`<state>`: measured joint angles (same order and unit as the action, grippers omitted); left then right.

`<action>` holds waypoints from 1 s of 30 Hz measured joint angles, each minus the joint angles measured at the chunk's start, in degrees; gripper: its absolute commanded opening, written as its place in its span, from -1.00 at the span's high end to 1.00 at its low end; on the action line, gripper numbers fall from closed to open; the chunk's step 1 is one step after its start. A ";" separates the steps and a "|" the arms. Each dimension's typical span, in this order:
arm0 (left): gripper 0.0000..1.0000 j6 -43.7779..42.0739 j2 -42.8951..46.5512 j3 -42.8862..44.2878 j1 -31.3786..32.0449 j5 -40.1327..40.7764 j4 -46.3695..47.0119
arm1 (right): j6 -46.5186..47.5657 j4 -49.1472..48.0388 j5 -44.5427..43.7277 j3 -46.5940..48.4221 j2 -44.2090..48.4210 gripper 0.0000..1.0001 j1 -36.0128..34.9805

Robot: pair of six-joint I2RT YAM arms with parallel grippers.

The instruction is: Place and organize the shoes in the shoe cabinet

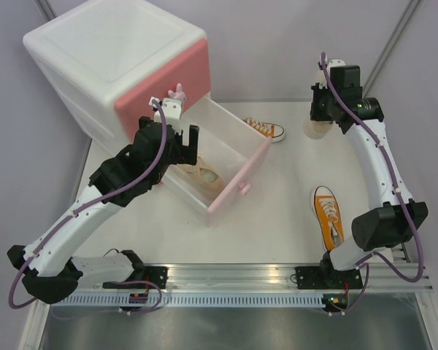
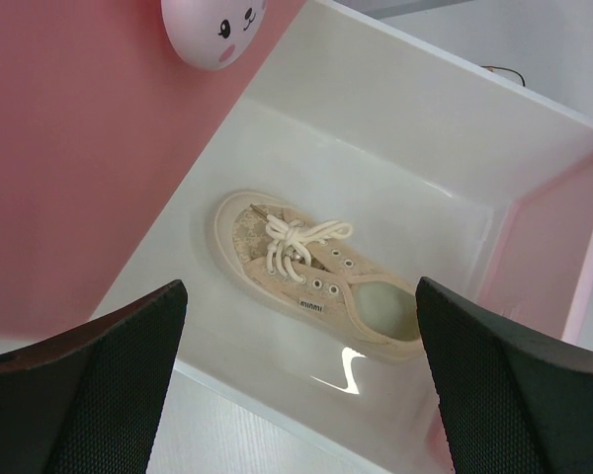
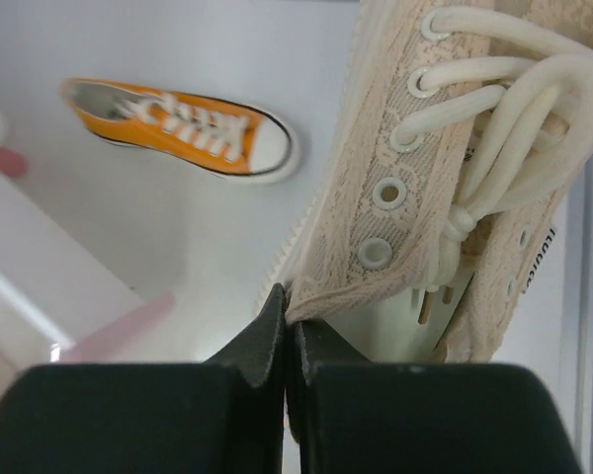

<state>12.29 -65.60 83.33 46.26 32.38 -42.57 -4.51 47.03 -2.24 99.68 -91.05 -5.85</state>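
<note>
The white shoe cabinet [image 1: 109, 55] stands at the back left, its lower pink-fronted drawer [image 1: 237, 175] pulled out. One cream shoe [image 1: 204, 173] lies on the drawer floor, seen in the left wrist view as a laced cream shoe [image 2: 316, 276]. My left gripper [image 1: 177, 138] hovers over the drawer, open and holding nothing [image 2: 298, 296]. At the back right, my right gripper [image 1: 325, 109] is shut on the collar edge of the other cream shoe [image 3: 445, 148], its jaws pinching the fabric [image 3: 292, 314]. One orange shoe [image 1: 266, 130] lies behind the drawer, another orange shoe [image 1: 327, 215] at the front right.
A white bunny knob [image 2: 212, 30] sits on the upper pink drawer front, just above the open drawer. The drawer's pink front [image 3: 119, 336] shows at the lower left of the right wrist view, with the orange shoe [image 3: 183, 128] beyond it. A metal rail [image 1: 226, 281] runs along the near edge.
</note>
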 measured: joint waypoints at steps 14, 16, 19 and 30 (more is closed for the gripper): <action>-1.00 -1.36 -1.11 0.00 0.00 0.02 1.22 | 1.05 -4.00 12.33 11.72 -0.55 0.99 -22.32; -0.99 -1.55 -1.11 0.00 0.00 0.04 1.22 | 0.92 -5.42 13.31 11.91 -1.68 0.99 -25.59; -1.00 -1.92 -0.98 -0.02 0.00 0.22 1.22 | 0.94 -6.49 14.47 11.87 -3.98 0.99 -30.29; -0.99 -2.23 1.64 -0.57 0.00 1.64 1.18 | 3.54 -6.19 17.00 5.27 -5.40 0.99 -37.24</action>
<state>10.07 -63.96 82.76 46.26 34.02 -41.39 -0.97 40.84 14.76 104.95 -96.44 -43.09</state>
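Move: The right hand already holds the beige shoe above the table. The free part of the open drawer, where the shoe is being taken, lies about 29 cm to its left, 4 cm back and some 21 cm lower. The beige shoe already in the drawer is about 37 cm left and 11 cm back; the far orange shoe is 18 cm left and 8 cm ahead, down on the table. From the left hand, that free space is about 9 cm ahead, 15 cm right and well below. The right arm swings the beige shoe some 31 cm to the left and draws it back about 12 cm, from beyond the drawer's right side to over the open drawer, the shut fingers keeping their pinch on the upper by the shoe's opening. The hand first climbs nearly 10 cm, then sinks most of that again as the sideways travel dies out, while the wrist turns counter-clockwise by some 50 degrees and leaves the toe pointing forward and slightly left beside the shoe already inside. ##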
